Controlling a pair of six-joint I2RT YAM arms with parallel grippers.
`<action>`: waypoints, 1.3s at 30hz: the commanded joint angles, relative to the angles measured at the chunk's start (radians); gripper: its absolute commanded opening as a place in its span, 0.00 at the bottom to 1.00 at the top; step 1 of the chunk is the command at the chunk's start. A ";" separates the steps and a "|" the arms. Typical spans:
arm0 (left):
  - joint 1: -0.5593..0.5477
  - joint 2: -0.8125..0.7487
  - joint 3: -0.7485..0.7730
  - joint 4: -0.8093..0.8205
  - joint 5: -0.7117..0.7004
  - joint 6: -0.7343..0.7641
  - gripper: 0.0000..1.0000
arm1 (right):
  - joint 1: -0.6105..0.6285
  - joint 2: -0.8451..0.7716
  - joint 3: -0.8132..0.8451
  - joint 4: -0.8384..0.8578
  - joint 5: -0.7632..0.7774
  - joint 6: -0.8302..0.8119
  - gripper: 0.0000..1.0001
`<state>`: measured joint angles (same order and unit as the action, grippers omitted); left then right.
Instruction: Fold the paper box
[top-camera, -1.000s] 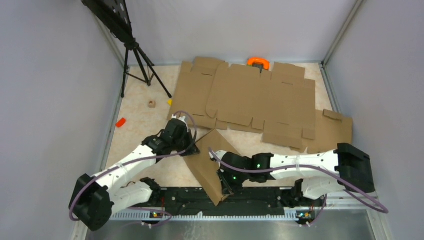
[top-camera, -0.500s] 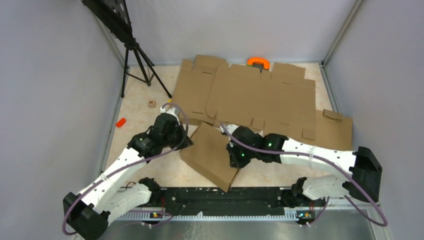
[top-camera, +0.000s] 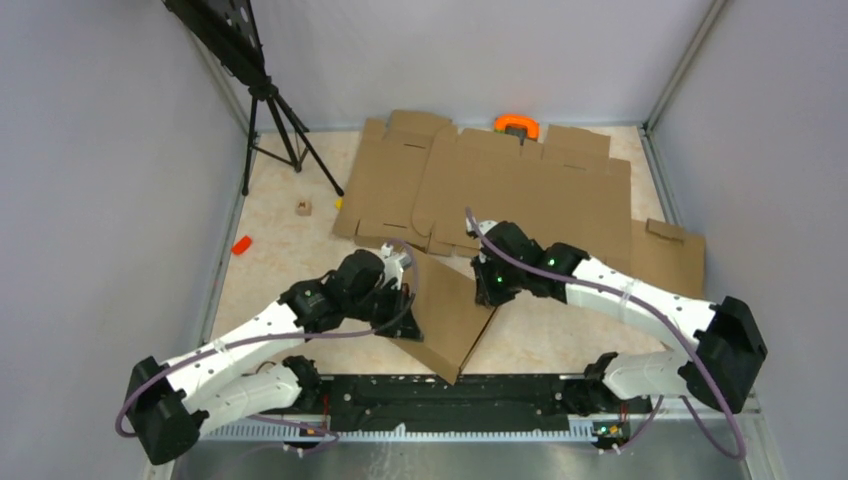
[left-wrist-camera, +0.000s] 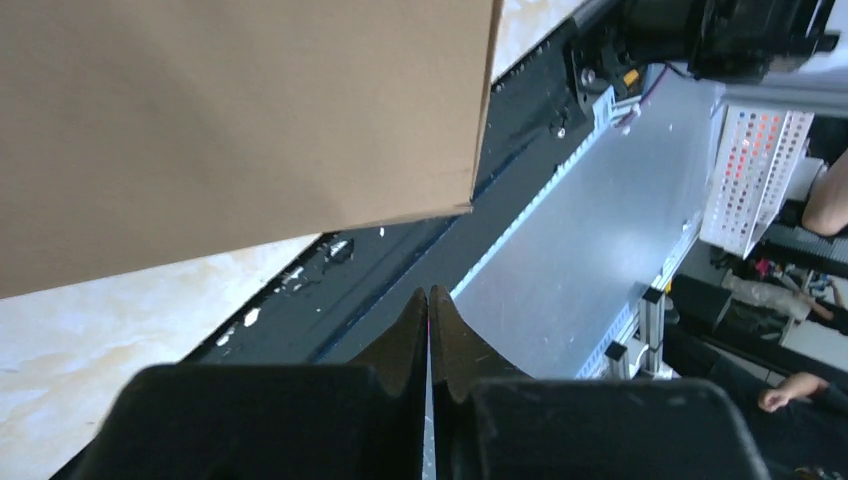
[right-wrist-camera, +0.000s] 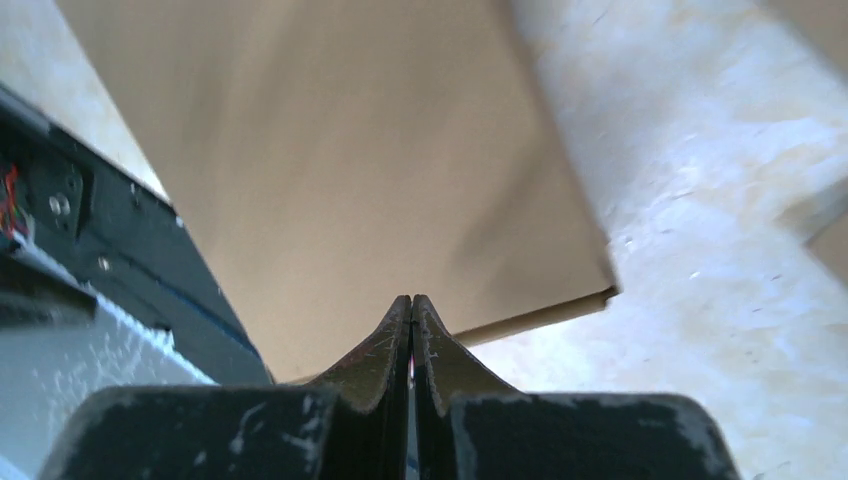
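Note:
The paper box (top-camera: 455, 320) is a folded brown cardboard piece lying slantwise between the arms, its near corner over the black rail. My left gripper (top-camera: 404, 312) is at the box's left edge, shut with nothing between its fingers. In the left wrist view the paper box (left-wrist-camera: 230, 130) fills the top left, and the left gripper (left-wrist-camera: 428, 293) points past it at the rail. My right gripper (top-camera: 488, 293) is shut at the box's far right corner. In the right wrist view the right gripper (right-wrist-camera: 411, 298) hovers just above the paper box (right-wrist-camera: 340, 170).
Wide flat cardboard blanks (top-camera: 500, 195) cover the back of the table, with another piece (top-camera: 665, 262) at the right. An orange object (top-camera: 516, 125) lies behind them. A tripod (top-camera: 272, 110), a small wooden block (top-camera: 303, 208) and a red piece (top-camera: 241, 244) are at the left. The black rail (top-camera: 520, 395) runs along the near edge.
The box is still propped and tilted. My left gripper swung toward the rail onto its left edge. My right gripper moved back to its far corner.

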<state>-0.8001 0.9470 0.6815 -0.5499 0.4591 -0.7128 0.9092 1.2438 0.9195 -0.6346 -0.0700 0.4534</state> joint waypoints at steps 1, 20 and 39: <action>-0.107 -0.090 -0.076 0.115 -0.014 -0.064 0.00 | -0.101 0.043 0.101 0.034 0.023 -0.031 0.00; -0.472 0.177 -0.152 0.398 -0.504 -0.131 0.00 | -0.234 0.471 0.223 0.176 -0.105 -0.110 0.00; -0.485 0.273 -0.320 0.732 -0.736 -0.065 0.00 | -0.150 0.458 0.037 0.316 -0.263 -0.025 0.00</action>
<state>-1.3106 1.1870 0.4217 0.0212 -0.0685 -0.8154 0.6849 1.7344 1.0454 -0.2836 -0.2306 0.3664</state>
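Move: The box lies flat and skewed beneath both my shut grippers. From my left hand its middle is about 6 cm ahead, 3 cm right and 10 cm below, its near corner roughly 7 cm back and 7 cm right. From my right hand the box's far side is centred some 8 cm ahead, 6 cm left and 8 cm down, and the box's middle is level ahead, about 10 cm left. The cardboard sheets centre some 27 cm ahead of it, 2 cm right. With both grippers kept shut, I carry my right hand about 10 cm forward past the box's right corner, sink it some 7 cm behind the far side, then bear left along there. My left hand draws back, drops about 10 cm to the near-left side close to the near corner and edges right, fingers tilting up a little, so the two push the box in opposite directions. ##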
